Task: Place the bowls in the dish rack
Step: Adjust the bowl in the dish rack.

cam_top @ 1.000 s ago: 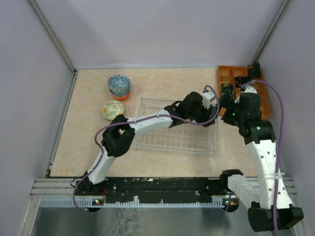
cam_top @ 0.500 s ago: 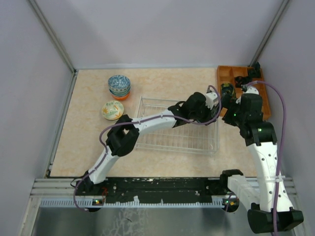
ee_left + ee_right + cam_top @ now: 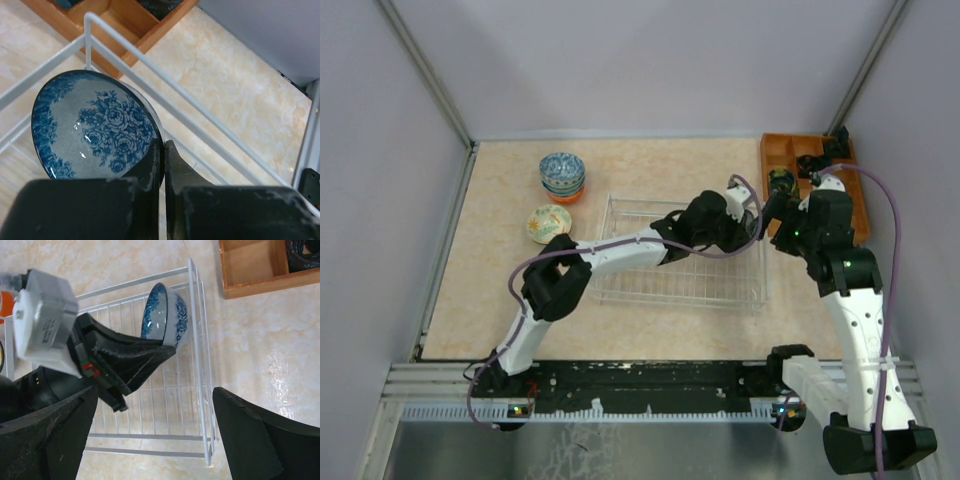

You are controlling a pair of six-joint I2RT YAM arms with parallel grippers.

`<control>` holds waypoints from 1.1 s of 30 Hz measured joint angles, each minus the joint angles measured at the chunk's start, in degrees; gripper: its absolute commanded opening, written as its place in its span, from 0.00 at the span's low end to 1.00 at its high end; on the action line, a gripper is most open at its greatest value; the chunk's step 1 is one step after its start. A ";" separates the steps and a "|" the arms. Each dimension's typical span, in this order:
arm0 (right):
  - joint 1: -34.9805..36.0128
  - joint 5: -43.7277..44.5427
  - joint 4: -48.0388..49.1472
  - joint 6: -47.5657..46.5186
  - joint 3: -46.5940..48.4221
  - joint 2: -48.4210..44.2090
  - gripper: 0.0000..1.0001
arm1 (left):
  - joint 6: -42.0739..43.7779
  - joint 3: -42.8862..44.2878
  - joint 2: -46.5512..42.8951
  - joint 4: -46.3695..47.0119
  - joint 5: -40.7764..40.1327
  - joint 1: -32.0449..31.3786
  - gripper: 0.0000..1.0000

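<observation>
A white bowl (image 3: 95, 125) with blue flowers stands on edge in the far right corner of the dish rack (image 3: 670, 300). My left gripper (image 3: 163, 145) is shut on its rim, one finger inside the bowl and one outside. In the right wrist view the same bowl (image 3: 167, 315) leans against the rack's wires (image 3: 145, 436), with the left gripper (image 3: 167, 351) at its lower edge. My right gripper (image 3: 155, 390) hangs open and empty above the rack's right end. A stack of bowls (image 3: 562, 176) and a single green-patterned bowl (image 3: 549, 224) sit on the table left of the rack.
An orange wooden compartment tray (image 3: 790, 160) with black items stands at the back right, close to the rack's corner and to the right gripper (image 3: 778, 190). The left arm stretches across the rack. Walls close in the table on three sides.
The left gripper's jaws have closed from partly open to shut on the bowl's rim, and its wrist has shifted slightly left. The right arm has barely moved.
</observation>
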 measured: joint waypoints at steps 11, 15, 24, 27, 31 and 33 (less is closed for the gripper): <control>0.00 1.92 3.13 -0.02 -0.24 3.41 0.93 | -10.86 -22.73 -10.38 22.05 7.93 4.68 0.00; 0.00 3.15 4.50 -0.17 -1.18 5.46 0.76 | -16.87 -27.63 -10.38 32.50 11.39 7.52 0.00; -0.28 4.17 8.22 -0.04 -6.64 9.01 0.57 | -30.97 -32.06 -8.98 55.69 13.99 11.32 0.00; -0.39 4.33 9.18 -0.11 -8.09 10.73 0.51 | -35.23 -31.78 -6.45 62.95 13.90 11.58 0.00; -0.44 4.66 10.29 -0.20 -9.62 12.17 0.28 | -39.93 -31.78 -2.10 69.40 13.35 11.61 0.00; -0.46 4.66 10.80 -0.28 -10.34 12.48 0.17 | -41.57 -31.78 -0.46 71.17 12.79 11.52 0.00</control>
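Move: The left hand already has the near rim of the blue-and-white bowl pinched at the rack's right end; the dish rack's middle lies about 17 cm to its left, 3 cm back and 9 cm below. The wooden tray is some 17 cm to this hand's right and 13 cm farther out. From the right hand, open above, the rack's right top rail is about 4 cm ahead, 1 cm right and 11 cm below; the bowl is 8 cm ahead, 3 cm left, 13 cm down. Keeping its pinch on the bowl's rim, the left hand draws the bowl about 8 cm left, away from the rack's right rail, while raising it some 8 cm and sinking back a little at the end, and rolls nearly 50 degrees so that the fingers swing from pointing down-right to up-right. Meanwhile the right hand sinks about 10 cm and reaches a little forward onto the rack's right top rail, tipping slightly down and closing its wide-open fingers most of the way around the rail. ##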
